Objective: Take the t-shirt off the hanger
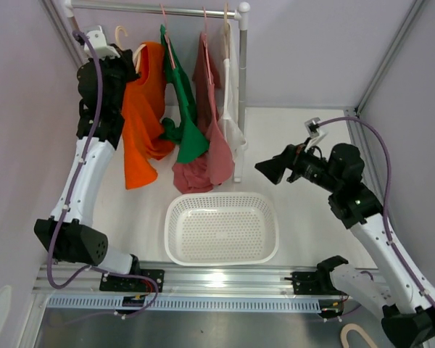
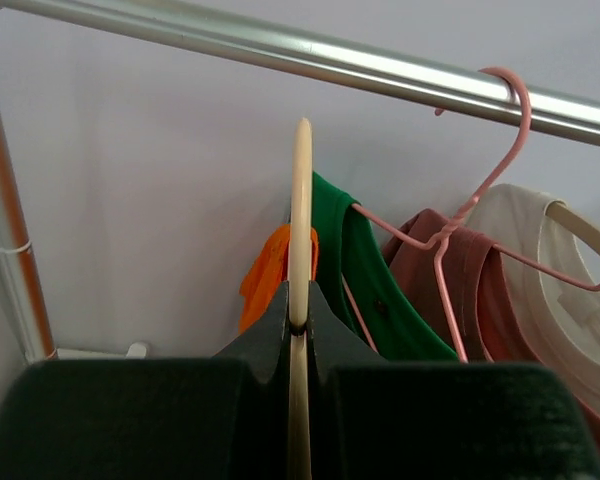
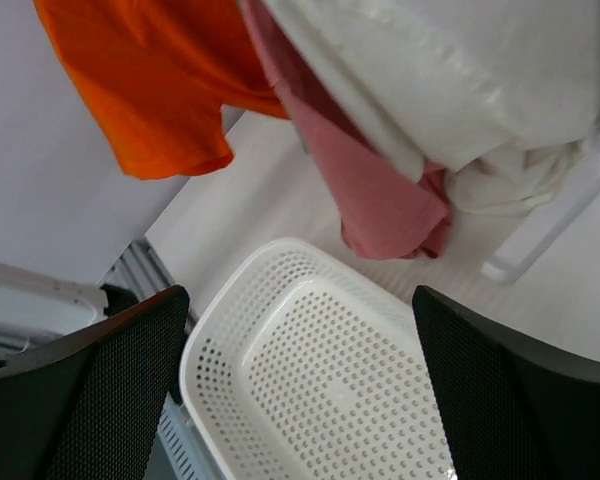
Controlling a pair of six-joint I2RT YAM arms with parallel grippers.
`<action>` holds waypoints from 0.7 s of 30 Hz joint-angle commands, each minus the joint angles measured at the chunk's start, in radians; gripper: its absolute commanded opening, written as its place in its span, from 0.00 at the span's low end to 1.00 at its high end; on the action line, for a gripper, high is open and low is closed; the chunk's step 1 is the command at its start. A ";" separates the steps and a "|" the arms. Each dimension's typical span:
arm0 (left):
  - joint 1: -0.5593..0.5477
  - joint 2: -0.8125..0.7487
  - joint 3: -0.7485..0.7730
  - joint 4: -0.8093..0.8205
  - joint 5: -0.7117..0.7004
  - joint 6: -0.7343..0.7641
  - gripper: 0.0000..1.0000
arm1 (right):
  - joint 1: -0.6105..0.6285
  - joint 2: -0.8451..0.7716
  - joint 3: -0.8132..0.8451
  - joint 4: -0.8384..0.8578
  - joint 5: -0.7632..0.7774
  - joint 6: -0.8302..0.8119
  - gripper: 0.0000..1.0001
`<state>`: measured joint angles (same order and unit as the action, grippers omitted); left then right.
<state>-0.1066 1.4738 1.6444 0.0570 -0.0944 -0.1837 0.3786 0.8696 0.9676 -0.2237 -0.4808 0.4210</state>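
Note:
An orange t-shirt (image 1: 141, 123) hangs on a cream hanger (image 1: 120, 34) held off the metal rail (image 1: 152, 9), near its left end. My left gripper (image 1: 123, 64) is shut on that hanger. In the left wrist view the hanger (image 2: 300, 220) runs edge-on between my closed fingers (image 2: 330, 340), its top just below the rail (image 2: 380, 70), with a bit of orange cloth (image 2: 268, 272) behind it. My right gripper (image 1: 272, 170) is open and empty, in the air right of the clothes, above the basket. The shirt's hem also shows in the right wrist view (image 3: 150, 80).
A green garment (image 1: 185, 109), a pink one (image 1: 210, 138) and a white one (image 1: 232, 109) hang to the right, the first two on pink hangers and the white one on a cream hanger. The rack's post (image 1: 241, 94) stands right of them. A white perforated basket (image 1: 175, 217) sits in front, seen under my right gripper (image 3: 220, 320).

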 commanded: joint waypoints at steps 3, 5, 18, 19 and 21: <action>-0.059 -0.136 -0.037 0.034 -0.226 0.052 0.01 | 0.196 0.072 0.085 0.070 0.059 -0.042 0.99; -0.061 -0.179 -0.064 -0.006 -0.264 0.027 0.01 | 0.259 0.094 0.118 0.078 0.091 -0.076 0.99; -0.107 -0.348 -0.147 -0.112 -0.634 0.116 0.01 | 0.712 0.350 0.204 0.279 0.361 -0.309 0.99; -0.110 -0.351 -0.140 -0.130 -0.643 0.122 0.01 | 0.724 0.371 0.206 0.331 0.369 -0.317 0.99; -0.110 -0.346 -0.067 -0.222 -0.659 0.081 0.01 | 0.756 0.433 0.207 0.383 0.396 -0.332 1.00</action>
<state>-0.2024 1.1412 1.4921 -0.0917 -0.6651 -0.1040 1.0992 1.2480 1.1431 0.0032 -0.1734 0.1589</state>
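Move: The orange t-shirt already hangs from the hanger in the left gripper, its middle about 5 cm ahead, 4 cm right and 20 cm below; the green shirt is some 8 cm ahead, 15 cm right and 18 cm lower. From the open right gripper the t-shirt is roughly 22 cm ahead, 32 cm left and slightly lower, the pink shirt 22 cm ahead and 17 cm left, nearly level in height, and the basket 15 cm left, level fore-and-aft, 30 cm below. Swing the right gripper, fingers wide open, about 20 cm left and somewhat back over the basket towards the t-shirt, turning it some 25 degrees counter-clockwise. Meanwhile keep the left gripper shut on the hanger and draw it back, then back and left, away from the rack and the green shirt, turning counter-clockwise about as much. ##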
